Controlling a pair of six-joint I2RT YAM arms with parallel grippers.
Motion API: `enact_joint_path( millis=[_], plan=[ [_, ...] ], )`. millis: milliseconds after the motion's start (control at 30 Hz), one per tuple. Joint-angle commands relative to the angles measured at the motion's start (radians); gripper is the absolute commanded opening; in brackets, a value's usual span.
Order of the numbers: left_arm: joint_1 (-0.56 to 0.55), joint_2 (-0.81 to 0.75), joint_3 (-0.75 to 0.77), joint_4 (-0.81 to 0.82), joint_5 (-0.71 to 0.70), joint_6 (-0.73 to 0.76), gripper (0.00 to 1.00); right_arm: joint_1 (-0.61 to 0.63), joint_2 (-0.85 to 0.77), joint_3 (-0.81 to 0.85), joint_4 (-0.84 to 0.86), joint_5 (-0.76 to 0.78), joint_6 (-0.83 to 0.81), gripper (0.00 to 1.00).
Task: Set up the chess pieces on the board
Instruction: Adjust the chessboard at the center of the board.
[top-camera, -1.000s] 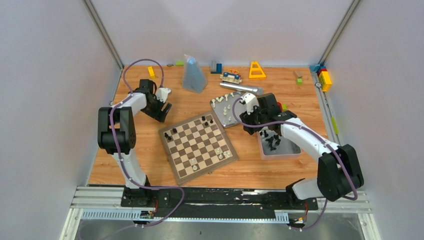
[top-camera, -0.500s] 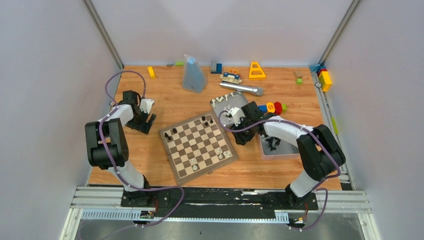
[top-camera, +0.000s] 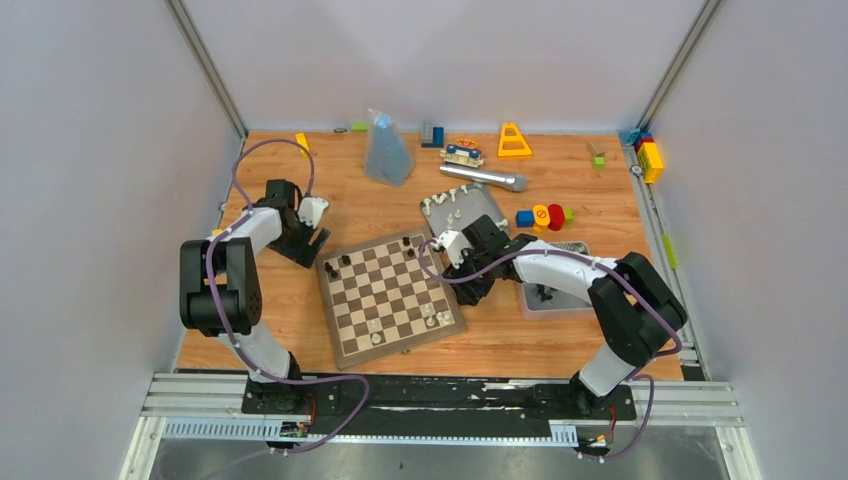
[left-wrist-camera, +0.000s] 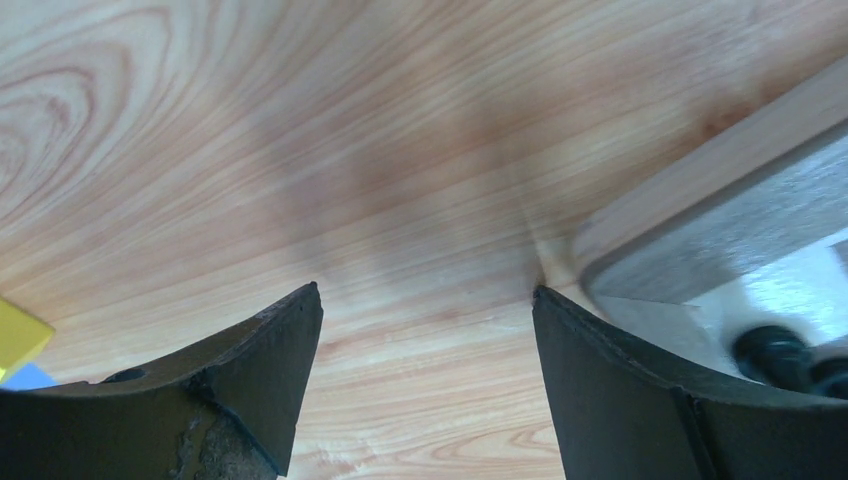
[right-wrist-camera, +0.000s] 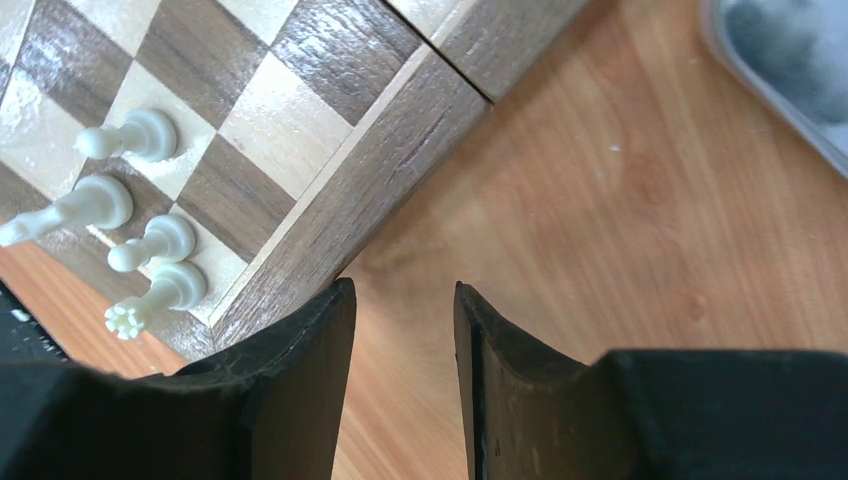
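Observation:
The board (top-camera: 390, 295) lies mid-table, turned at an angle. A few black chess pieces (top-camera: 337, 266) stand near its far-left edge. Cream chess pieces (right-wrist-camera: 150, 135) stand near its right corner. My right gripper (top-camera: 472, 288) is low at the board's right edge. In the right wrist view it (right-wrist-camera: 400, 290) is open a little over bare wood, and its left finger (right-wrist-camera: 300, 350) is against the board's brown border (right-wrist-camera: 370, 190). My left gripper (top-camera: 312, 243) is by the board's far-left corner. Seen from the left wrist (left-wrist-camera: 425, 295), it is wide open and empty, with the board corner (left-wrist-camera: 700, 200) beside the right finger.
A grey tray (top-camera: 478, 200) with cream pieces lies behind the board. Another tray (top-camera: 570, 302) with black pieces lies to its right. A blue-grey bag (top-camera: 388, 150), a silver cylinder (top-camera: 483, 177), a yellow triangle (top-camera: 514, 140) and toy blocks (top-camera: 545, 215) line the back.
My right arm swung left from the trays to the board's right edge and its jaws narrowed. The board shifted slightly left and turned. The left gripper drew back, then returned to the board's corner.

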Motion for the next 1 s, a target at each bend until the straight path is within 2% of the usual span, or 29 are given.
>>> enact_joint_path(
  millis=[0, 200, 333, 600, 767, 967],
  plan=[
    [-0.035, 0.047, 0.003, -0.024, 0.074, -0.057, 0.85, 0.05, -0.035, -0.005, 0.005, -0.086, 0.03, 0.42],
    [-0.051, 0.071, 0.043, -0.029, 0.099, -0.093, 0.85, 0.096, -0.033, 0.014, 0.006, -0.129, 0.028, 0.45],
    [-0.075, 0.096, 0.081, -0.031, 0.105, -0.107, 0.85, 0.085, -0.049, 0.055, 0.008, -0.029, 0.006, 0.45],
    [-0.082, 0.14, 0.138, -0.03, 0.081, -0.13, 0.85, -0.094, -0.054, 0.213, -0.01, 0.123, -0.002, 0.42],
    [-0.082, 0.142, 0.142, -0.02, 0.073, -0.14, 0.85, -0.222, 0.024, 0.316, -0.016, 0.162, 0.036, 0.44],
    [-0.082, 0.125, 0.13, -0.023, 0.071, -0.14, 0.86, -0.267, 0.1, 0.369, -0.029, 0.031, 0.03, 0.47]
  ],
)
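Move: The chessboard, lying askew, has its middle some 10 cm back and 16 cm right of the left hand; its far-left corner is about 2 cm back and 2 cm right, with the near black pieces roughly 4 cm back and 5 cm right. From the right hand, the board's middle lies 15 cm left and 1 cm back, its white pieces 4 cm left and 6 cm back, and the grey tray 15 cm straight ahead. Keep the right fingertip on the board's right edge and push it back about 3.5 cm and slightly left, while the left gripper, fingers wide, eases right and a little forward with its near finger at the far-left corner. Then take the right gripper off the edge, swinging it forward nearly 20 cm, up and somewhat right over the grey tray, turning clockwise. ##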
